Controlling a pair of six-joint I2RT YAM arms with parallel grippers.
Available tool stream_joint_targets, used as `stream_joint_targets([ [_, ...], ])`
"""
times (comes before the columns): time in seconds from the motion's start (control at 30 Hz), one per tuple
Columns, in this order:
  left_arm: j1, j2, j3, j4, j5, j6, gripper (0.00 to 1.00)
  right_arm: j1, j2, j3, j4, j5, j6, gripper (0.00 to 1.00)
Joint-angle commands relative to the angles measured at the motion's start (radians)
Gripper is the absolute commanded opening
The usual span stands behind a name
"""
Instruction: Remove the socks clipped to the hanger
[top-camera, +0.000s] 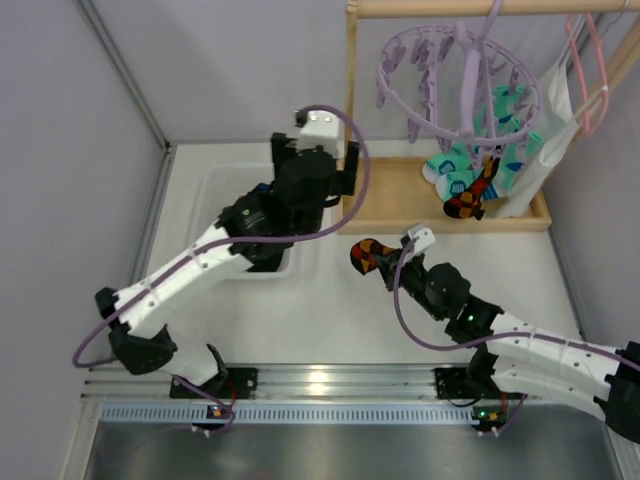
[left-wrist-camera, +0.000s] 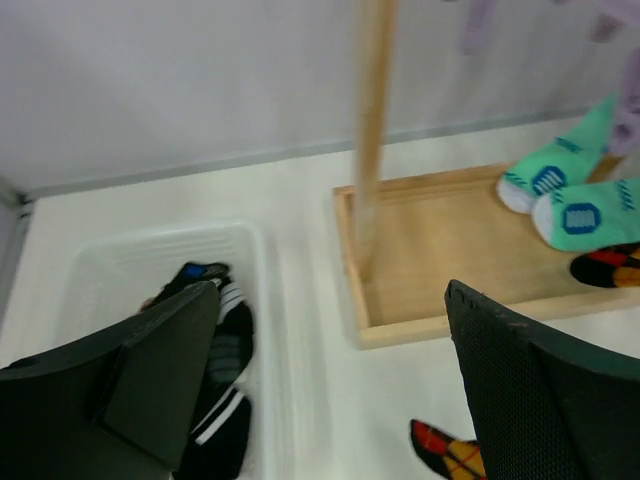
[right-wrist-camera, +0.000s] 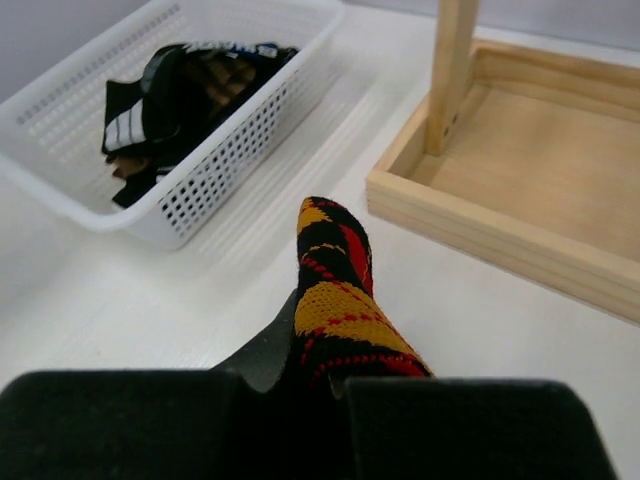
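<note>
The lavender ring hanger (top-camera: 455, 75) hangs from the wooden rack's top bar. Teal socks (top-camera: 450, 170) and one argyle sock (top-camera: 470, 200) still dangle from its pegs over the rack's base; they also show in the left wrist view (left-wrist-camera: 565, 200). My right gripper (top-camera: 385, 262) is shut on another orange-red-black argyle sock (right-wrist-camera: 340, 300), holding it well above the table between the basket and the rack. My left gripper (top-camera: 335, 170) is open and empty, above the gap between the basket and the rack's post.
A white plastic basket (top-camera: 225, 195) at the left holds dark socks (right-wrist-camera: 180, 100). The wooden rack's base tray (top-camera: 400, 195) and its upright post (left-wrist-camera: 372, 130) stand at the back. A pink wire hanger (top-camera: 590, 70) and a white cloth (top-camera: 550, 140) hang at the right.
</note>
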Motion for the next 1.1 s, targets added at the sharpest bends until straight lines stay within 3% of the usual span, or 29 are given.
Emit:
stream_joint_targets([
  [0.0, 0.050, -0.183, -0.112, -0.119, -0.183, -0.149, 0.98, -0.109, 0.048, 0.137, -0.030, -0.359, -0.012, 0.00],
  [0.07, 0.106, -0.267, -0.159, -0.208, -0.154, -0.213, 0.98, -0.149, 0.147, 0.203, -0.057, -0.473, -0.032, 0.00],
  [0.17, 0.289, -0.376, -0.233, -0.310, -0.024, -0.283, 0.98, -0.149, 0.341, 0.384, -0.093, -0.609, -0.057, 0.00],
  [0.2, 0.380, -0.399, -0.250, -0.327, -0.002, -0.293, 0.98, -0.149, 0.393, 0.480, -0.093, -0.642, -0.054, 0.00],
  [0.3, 0.476, -0.485, -0.311, -0.374, -0.001, -0.290, 0.98, -0.114, 0.615, 0.708, -0.154, -0.696, -0.080, 0.00],
  [0.43, 0.507, -0.608, -0.359, -0.401, -0.044, -0.268, 0.98, -0.074, 0.969, 1.034, -0.240, -0.810, -0.098, 0.00],
  [0.6, 0.510, -0.740, -0.432, -0.400, -0.106, -0.236, 0.98, -0.048, 1.424, 1.712, -0.664, -0.848, -0.118, 0.00],
  [0.63, 0.509, -0.755, -0.454, -0.400, -0.114, -0.234, 0.98, -0.051, 1.550, 1.792, -0.700, -0.843, -0.112, 0.00],
  [0.7, 0.507, -0.788, -0.468, -0.398, -0.113, -0.244, 0.98, -0.054, 1.633, 1.914, -0.734, -0.831, -0.080, 0.01],
  [0.83, 0.507, -0.875, -0.515, -0.395, -0.074, -0.268, 0.98, -0.085, 1.703, 1.848, -0.589, -0.841, 0.021, 0.02],
  [0.9, 0.509, -0.898, -0.543, -0.395, -0.042, -0.279, 0.98, -0.094, 1.735, 1.884, -0.602, -0.828, 0.029, 0.05],
  [0.93, 0.507, -0.907, -0.581, -0.395, -0.033, -0.285, 0.98, -0.098, 1.752, 1.900, -0.617, -0.818, 0.025, 0.16],
  [1.0, 0.507, -0.926, -0.619, -0.394, -0.004, -0.314, 0.98, -0.099, 1.730, 1.895, -0.627, -0.817, 0.014, 0.23],
  [1.07, 0.509, -0.941, -0.675, -0.389, 0.010, -0.354, 0.98, -0.097, 1.629, 1.788, -0.535, -0.820, 0.029, 0.32],
])
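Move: The white basket, where the argyle sock in the right hand is to go, lies about 33 cm to this hand's left, 11 cm ahead and 13 cm lower. The dark socks already inside it sit some 29 cm left and 9 cm ahead. Beyond the right hand, the rack post's foot is about 17 cm ahead and 9 cm left, and the wooden tray 18 cm ahead and 15 cm right. From the empty left hand, the basket is about 18 cm left, level and 33 cm below. The argyle sock, still pinched in the right hand, is lifted slightly and swept some 34 cm left and 12 cm forward over the basket while the hand turns about 40 degrees counter-clockwise; the hand then drops steeply into the basket, tipping its fingers down, and begins to open them low over the dark socks. The left hand, open and empty, clears out leftward and back. ##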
